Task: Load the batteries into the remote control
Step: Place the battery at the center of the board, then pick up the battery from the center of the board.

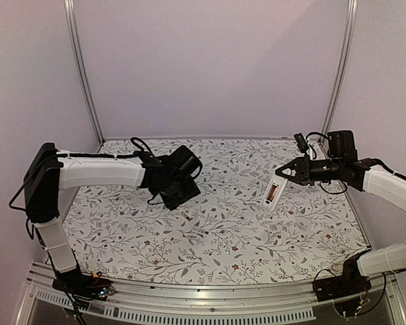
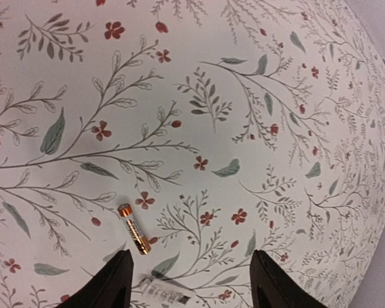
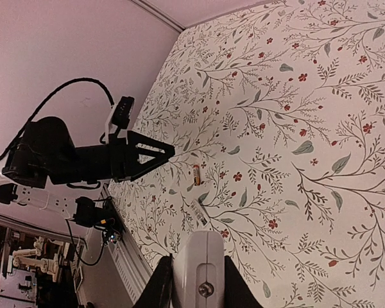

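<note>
The white remote control (image 1: 273, 191) hangs above the right side of the cloth, held at its upper end by my right gripper (image 1: 284, 175). One reddish-gold battery (image 1: 273, 195) sits in its open back recess. In the right wrist view the remote control (image 3: 204, 247) fills the gap between my right gripper's (image 3: 199, 260) fingers. A second battery (image 2: 135, 228) lies flat on the cloth, just ahead of the left finger (image 2: 112, 282) of my left gripper (image 2: 191, 253). That gripper is open, hovering low over the cloth with nothing between its jaws. The same battery (image 3: 196, 171) shows in the right wrist view.
A small printed label (image 2: 167, 295) lies on the floral cloth (image 1: 223, 203) close to the loose battery. Metal rails border the table's near edge (image 1: 210, 298), and white walls close the back and sides.
</note>
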`<control>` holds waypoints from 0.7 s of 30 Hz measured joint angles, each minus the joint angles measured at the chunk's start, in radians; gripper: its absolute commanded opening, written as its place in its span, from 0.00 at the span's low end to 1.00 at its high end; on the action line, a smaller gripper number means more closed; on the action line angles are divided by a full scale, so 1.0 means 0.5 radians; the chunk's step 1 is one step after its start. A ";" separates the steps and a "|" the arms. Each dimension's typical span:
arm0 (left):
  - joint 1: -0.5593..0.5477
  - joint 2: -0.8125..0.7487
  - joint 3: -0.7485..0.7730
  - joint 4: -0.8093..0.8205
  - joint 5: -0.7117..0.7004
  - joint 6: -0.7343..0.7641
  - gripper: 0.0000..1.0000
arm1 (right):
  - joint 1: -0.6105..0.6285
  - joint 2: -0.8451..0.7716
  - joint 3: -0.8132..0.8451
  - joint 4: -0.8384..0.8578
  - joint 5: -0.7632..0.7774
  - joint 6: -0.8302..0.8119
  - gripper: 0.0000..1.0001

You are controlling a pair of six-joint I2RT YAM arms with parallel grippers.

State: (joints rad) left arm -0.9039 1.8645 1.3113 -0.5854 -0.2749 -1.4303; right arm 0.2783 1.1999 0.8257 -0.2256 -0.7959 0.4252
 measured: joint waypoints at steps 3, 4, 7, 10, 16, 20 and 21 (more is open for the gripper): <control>0.022 -0.216 -0.006 0.140 0.065 0.445 0.81 | 0.000 0.000 0.000 0.000 -0.001 -0.001 0.01; 0.041 -0.285 -0.021 0.220 0.125 0.611 0.87 | 0.000 0.000 0.000 0.000 -0.002 0.000 0.01; 0.146 -0.459 -0.107 0.427 0.439 1.022 0.91 | 0.000 -0.001 0.000 0.000 -0.010 -0.001 0.01; 0.300 -0.540 -0.142 0.494 0.684 1.410 0.91 | 0.000 -0.001 -0.001 0.001 -0.028 0.000 0.01; 0.397 -0.607 -0.184 0.486 0.853 2.175 0.93 | 0.000 -0.008 -0.011 0.003 -0.091 0.002 0.01; 0.394 -0.658 -0.208 0.390 0.854 2.728 0.92 | 0.000 -0.034 -0.049 0.040 -0.127 0.008 0.01; 0.394 -0.658 -0.198 0.340 0.857 2.872 0.94 | 0.000 -0.034 -0.060 0.059 -0.141 0.011 0.01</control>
State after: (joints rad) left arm -0.7067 1.5356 1.2121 -0.4156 0.1535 0.0055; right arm 0.2783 1.1828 0.7959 -0.1963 -0.8665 0.4309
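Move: The battery I have already set down lies about 6 cm below my left hand, some 2 cm back and 1 cm to its left. The pale flat piece lies roughly 7 cm back and 3 cm to the right of my left hand, on the same table top. From my right hand, which still holds the remote, the battery is about 32 cm to the left, level fore and aft, and some 21 cm lower. I lift my left hand quickly, about 12 cm straight up and away from the battery, then hover at that height. All the way I turn the wrist clockwise, nearly 70 degrees in all, tipping the fingers up out of their steep downward point until they slant down and to the right, and I spread them from half open to almost fully open. ##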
